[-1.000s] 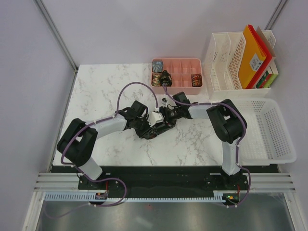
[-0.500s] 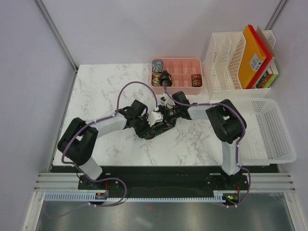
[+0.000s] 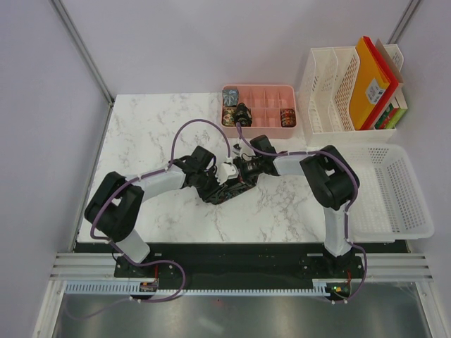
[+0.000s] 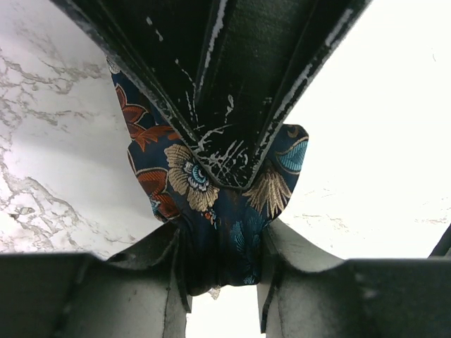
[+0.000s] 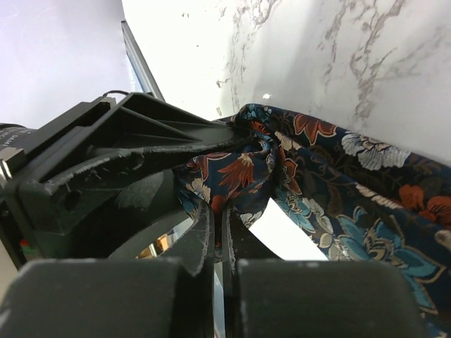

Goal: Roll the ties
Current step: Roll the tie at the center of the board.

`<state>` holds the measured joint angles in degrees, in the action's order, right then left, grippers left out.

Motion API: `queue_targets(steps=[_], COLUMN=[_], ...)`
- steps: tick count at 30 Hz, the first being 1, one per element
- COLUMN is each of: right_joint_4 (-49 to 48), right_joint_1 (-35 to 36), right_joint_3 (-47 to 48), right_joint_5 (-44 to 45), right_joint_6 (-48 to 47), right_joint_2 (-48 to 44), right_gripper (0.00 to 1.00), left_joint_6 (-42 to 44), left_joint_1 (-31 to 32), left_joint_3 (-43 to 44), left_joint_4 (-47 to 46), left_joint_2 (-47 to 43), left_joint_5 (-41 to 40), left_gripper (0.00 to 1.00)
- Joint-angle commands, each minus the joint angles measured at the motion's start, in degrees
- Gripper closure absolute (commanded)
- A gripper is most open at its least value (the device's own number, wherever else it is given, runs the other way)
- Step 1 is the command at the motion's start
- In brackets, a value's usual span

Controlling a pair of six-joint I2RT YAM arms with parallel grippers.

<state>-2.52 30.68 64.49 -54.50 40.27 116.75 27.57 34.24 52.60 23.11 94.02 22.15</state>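
A dark blue tie (image 4: 189, 176) with red-orange and beige flowers lies bunched at the middle of the marble table (image 3: 148, 134). My left gripper (image 4: 222, 243) is shut on a thick bundle of it, which fills the gap between the fingers. In the right wrist view my right gripper (image 5: 218, 215) is shut on a thin fold of the same tie (image 5: 338, 190), right beside the left gripper's fingers (image 5: 134, 151). From above, the left gripper (image 3: 220, 189) and the right gripper (image 3: 236, 179) meet tip to tip and hide most of the fabric.
A pink compartment tray (image 3: 268, 95) at the back edge holds several rolled ties: grey-blue (image 3: 231, 98), dark (image 3: 243, 113) and red-orange (image 3: 287, 117). A white file rack (image 3: 335, 91) with books stands at the back right. A white basket (image 3: 394, 190) lies along the right side.
My right gripper has closed from open onto a fold of the tie and moved slightly left. The left gripper has kept its hold and place.
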Motion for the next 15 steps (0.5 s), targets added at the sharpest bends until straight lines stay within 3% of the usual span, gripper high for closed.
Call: queue_targets(steps=[1,10,15], right_joint_4=[2.3,6.1,6.7], right_joint_1=[-1.5,-2.4,-3.2], right_joint_3=[1.2,2.9,3.8], right_joint_5=[2.2,5.8,7.1], right_joint_6=[-4.1,-9.7,-10.7], right_joint_2=[3.0,6.6,8.5], right_gripper=[1.0,1.0,1.0], left_joint_6=[0.4,-3.6,-5.0], left_joint_1=[0.0,0.0,0.0], left_joint_3=[-1.1,0.9,2.2], left_joint_4=[2.8,1.9,1.8], left_joint_2=[-0.1,-2.0,-2.4], left_joint_5=[0.3,1.8,2.1], left_gripper=[0.58,0.39,0.36])
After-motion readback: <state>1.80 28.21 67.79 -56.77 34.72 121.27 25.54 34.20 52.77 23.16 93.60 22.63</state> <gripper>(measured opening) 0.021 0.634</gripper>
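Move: The rolled end of the tie sits bunched between the left fingers, its middle about 1 cm ahead and 1 cm right of that hand, at its height. From the right hand, just shut on the cloth, the roll is roughly 2 cm left, 1 cm back and 2 cm below. The tie's loose tail lies about 4 cm to the right of the right hand, 1 cm back and 3 cm below; the pink tray is some 23 cm ahead and 8 cm to its right. Keeping its pinch on the fold of tie, the right hand sinks about 2 cm towards the board while drawing a good 1 cm each to the right and forward, away from the left hand. The left hand practically stays put and opens its fingers from under half to nearly two thirds, easing its squeeze on the sides of the rolled end. ##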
